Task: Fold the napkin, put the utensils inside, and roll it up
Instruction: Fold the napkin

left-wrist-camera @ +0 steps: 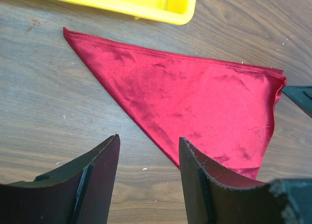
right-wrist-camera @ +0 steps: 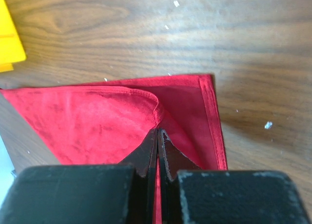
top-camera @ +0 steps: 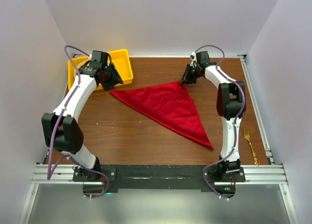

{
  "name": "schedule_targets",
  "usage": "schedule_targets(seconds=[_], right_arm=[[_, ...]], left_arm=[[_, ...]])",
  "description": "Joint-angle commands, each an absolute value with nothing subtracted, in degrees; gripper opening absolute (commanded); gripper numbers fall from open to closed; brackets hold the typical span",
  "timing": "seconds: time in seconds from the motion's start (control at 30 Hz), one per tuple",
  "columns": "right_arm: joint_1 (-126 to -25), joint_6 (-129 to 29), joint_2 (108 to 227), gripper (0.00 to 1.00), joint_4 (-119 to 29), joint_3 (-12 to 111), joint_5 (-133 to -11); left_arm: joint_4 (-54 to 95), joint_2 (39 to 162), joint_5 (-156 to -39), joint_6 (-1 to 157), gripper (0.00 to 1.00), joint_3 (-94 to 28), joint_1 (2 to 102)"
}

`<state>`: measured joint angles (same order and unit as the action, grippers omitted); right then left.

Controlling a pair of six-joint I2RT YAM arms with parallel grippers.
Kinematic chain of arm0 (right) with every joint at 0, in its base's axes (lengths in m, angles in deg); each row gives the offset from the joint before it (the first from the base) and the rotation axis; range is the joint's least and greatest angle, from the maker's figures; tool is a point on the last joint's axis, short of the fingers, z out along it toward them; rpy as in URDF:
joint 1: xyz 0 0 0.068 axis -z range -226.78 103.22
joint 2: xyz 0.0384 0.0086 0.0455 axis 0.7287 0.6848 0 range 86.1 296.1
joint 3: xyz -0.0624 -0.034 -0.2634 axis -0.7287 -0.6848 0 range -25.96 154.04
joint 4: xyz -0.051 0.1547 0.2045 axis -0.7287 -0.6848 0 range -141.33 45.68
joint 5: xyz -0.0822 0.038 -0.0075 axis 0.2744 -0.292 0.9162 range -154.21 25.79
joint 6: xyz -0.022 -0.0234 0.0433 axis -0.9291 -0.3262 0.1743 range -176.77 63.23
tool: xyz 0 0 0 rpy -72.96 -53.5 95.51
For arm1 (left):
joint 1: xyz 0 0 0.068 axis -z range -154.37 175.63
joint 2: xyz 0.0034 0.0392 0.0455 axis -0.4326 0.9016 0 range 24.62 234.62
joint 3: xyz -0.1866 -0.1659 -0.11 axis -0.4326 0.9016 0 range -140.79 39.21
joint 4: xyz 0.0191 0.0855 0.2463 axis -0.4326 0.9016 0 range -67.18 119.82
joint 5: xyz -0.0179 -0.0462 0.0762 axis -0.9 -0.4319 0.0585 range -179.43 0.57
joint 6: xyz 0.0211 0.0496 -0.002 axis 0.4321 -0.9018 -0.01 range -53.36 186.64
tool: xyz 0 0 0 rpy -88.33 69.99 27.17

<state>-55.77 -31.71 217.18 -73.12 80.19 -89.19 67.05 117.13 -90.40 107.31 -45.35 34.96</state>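
Observation:
The red napkin [top-camera: 168,104] lies folded into a triangle on the wooden table, one point toward the near right. My right gripper [top-camera: 186,80] is at its far corner, shut on the napkin's upper layer [right-wrist-camera: 87,121]; red cloth shows between its fingertips [right-wrist-camera: 157,130], and the lower layer lies flat beside them. My left gripper [top-camera: 114,80] hovers open over the table just off the napkin's left edge [left-wrist-camera: 195,97], with bare wood between its fingers [left-wrist-camera: 148,138]. The gold fork [top-camera: 251,146] lies by the table's right edge, near the right arm's base.
A yellow bin [top-camera: 122,63] stands at the far left, just behind the left gripper, and its edge shows in the left wrist view [left-wrist-camera: 146,2]. White walls close in three sides. A metal rail [top-camera: 156,174] runs along the near edge.

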Motion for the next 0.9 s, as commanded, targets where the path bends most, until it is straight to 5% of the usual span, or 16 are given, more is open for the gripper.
schedule_targets(seconds=[0.0,0.4,0.53,0.57,0.67,0.87], right_arm=[[-55.65,-30.67,214.85,0.0,-71.39,79.77,-88.47],[-55.48,-31.9,218.46,0.03,-75.34,85.31,-87.86],[-55.48,-34.44,220.21,0.25,-81.57,93.35,-83.39],[-55.39,-35.49,221.87,0.45,-84.37,96.01,-81.81],[-55.48,-38.74,222.77,0.56,-97.2,104.11,-79.7],[-55.48,-41.39,205.22,0.7,-98.47,83.05,-73.27]], left_arm=[[66.33,118.66,-92.58,105.93,0.56,-47.72,34.51],[64.66,122.97,-98.39,104.79,0.54,-47.46,34.51],[62.99,125.69,-99.88,103.91,0.54,-47.63,34.51],[62.64,127.18,-100.15,103.91,0.54,-47.8,34.51],[60.27,129.21,-101.64,103.47,0.54,-47.98,34.51],[57.8,136.15,-104.28,101.19,0.53,-52.45,34.51]])
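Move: The left hand hangs half-open over the table; the left part of the napkin's far edge lies about 7 cm ahead of it, 6 cm to its right and some 14 cm down. The napkin's left corner is roughly 6 cm ahead and 4 cm left, and the yellow tray's middle about 19 cm ahead and 11 cm left. The right hand is shut at the napkin's far right corner, whose tip lies about 2 cm ahead and 4 cm right, just below. The left hand sinks about 8.5 cm towards the left part of the napkin's far edge, easing a few centimetres right and later forward as its fingertips tip some 10 degrees more downward, still half-open and not yet touching. The right hand keeps the upper layer pinched at the far right corner at first, then opens wide and comes free, nudging forward before drawing back, right and slightly up, away from the laid-down fold. ##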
